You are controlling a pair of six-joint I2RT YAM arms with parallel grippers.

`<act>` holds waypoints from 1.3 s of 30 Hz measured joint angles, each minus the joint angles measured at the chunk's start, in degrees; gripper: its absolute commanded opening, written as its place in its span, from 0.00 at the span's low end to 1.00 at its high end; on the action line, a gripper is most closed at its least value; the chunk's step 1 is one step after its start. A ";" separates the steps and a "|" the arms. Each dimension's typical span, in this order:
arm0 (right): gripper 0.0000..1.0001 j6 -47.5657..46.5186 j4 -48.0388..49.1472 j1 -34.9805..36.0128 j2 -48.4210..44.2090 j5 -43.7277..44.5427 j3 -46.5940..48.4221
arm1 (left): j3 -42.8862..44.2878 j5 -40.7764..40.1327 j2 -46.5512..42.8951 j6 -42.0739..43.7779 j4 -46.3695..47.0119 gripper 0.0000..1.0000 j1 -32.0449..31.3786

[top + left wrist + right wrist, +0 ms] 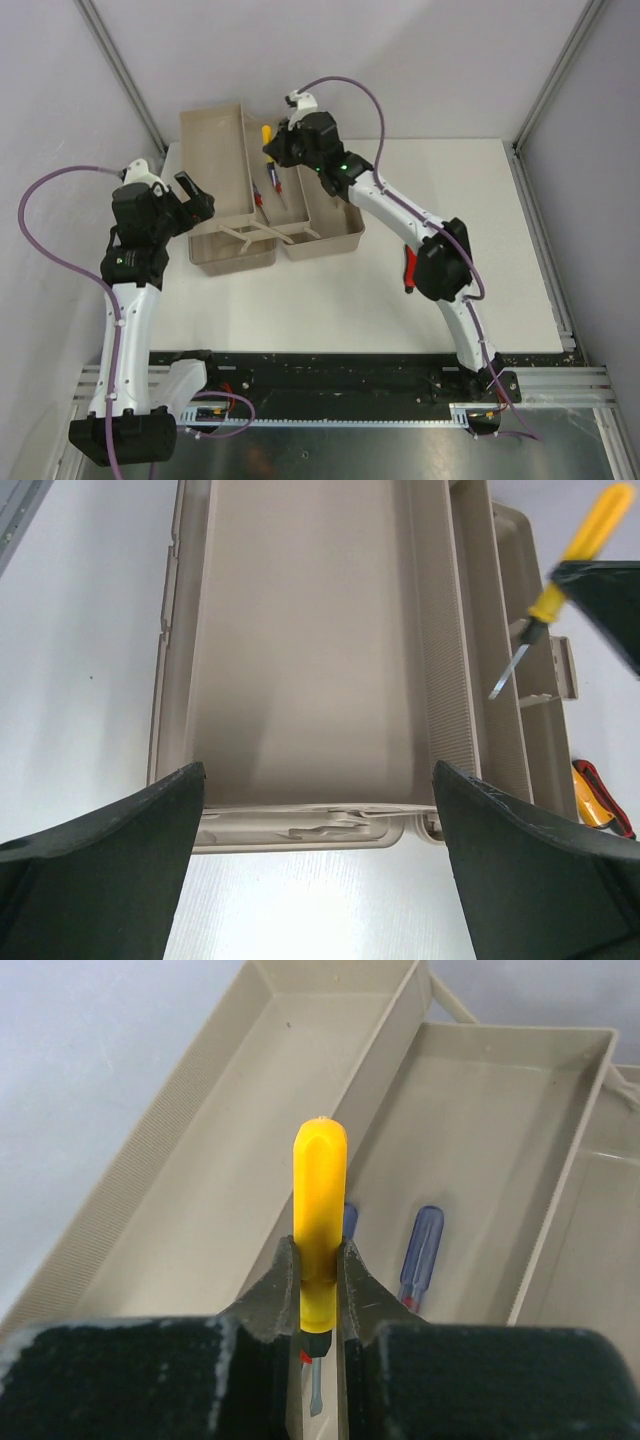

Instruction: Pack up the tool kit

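Observation:
The beige tool kit box (215, 160) stands open at the back left of the table, its trays spread apart. My right gripper (275, 147) hovers over the box, shut on a yellow-handled screwdriver (320, 1200) that points tip down. Below it, two blue-handled screwdrivers (420, 1255) lie in a tray (520, 1130). My left gripper (318, 780) is open and holds nothing, at the near end of the long left tray (300, 630), which has nothing in it. From that view the yellow screwdriver (585, 540) hangs at the upper right.
A red-handled tool (409, 270) lies on the white table beside the right arm's elbow. A red and yellow handle (600, 805) shows by the box's lower right in the left wrist view. Metal frame posts stand at the back corners.

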 measured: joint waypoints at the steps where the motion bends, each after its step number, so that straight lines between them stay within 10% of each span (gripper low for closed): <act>1: 0.00 -0.98 -0.85 0.37 1.66 0.26 1.99 | 0.00 0.20 -0.17 -0.07 0.00 0.99 -0.02; 15: 0.06 -9.53 -8.87 1.77 9.60 7.65 6.10 | 0.00 1.92 -0.59 -0.98 0.00 0.99 -0.04; 27: 0.42 -11.65 -13.27 2.10 10.38 10.78 7.76 | 0.00 1.97 -0.59 -0.98 0.00 1.00 -0.04; 39: 0.57 -10.60 -15.85 2.03 10.10 10.69 7.82 | 0.09 7.80 -0.57 -0.83 0.02 1.00 -0.22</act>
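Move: My right hand holds the yellow screwdriver over the middle tray; the bare strip it is meant for lies about 14 cm below, roughly 1 cm ahead and 1 cm left. The right blue screwdriver lies some 1 cm back and 2 cm right of my hand, the left one about 4 cm back and 3 cm left. The upper tray is some 13 cm left and 4 cm ahead. From my left hand the strip is about 13 cm ahead, 16 cm right. I lower my right hand almost straight down, about 10 cm, into the middle tray between the two blue screwdrivers, still gripping the yellow screwdriver and dipping my fingertips some 20 degrees. Then I open the fingers to about half, let go of it and sink a further 2 cm. Late on, my left hand drifts about 2 cm right, staying empty and open. ##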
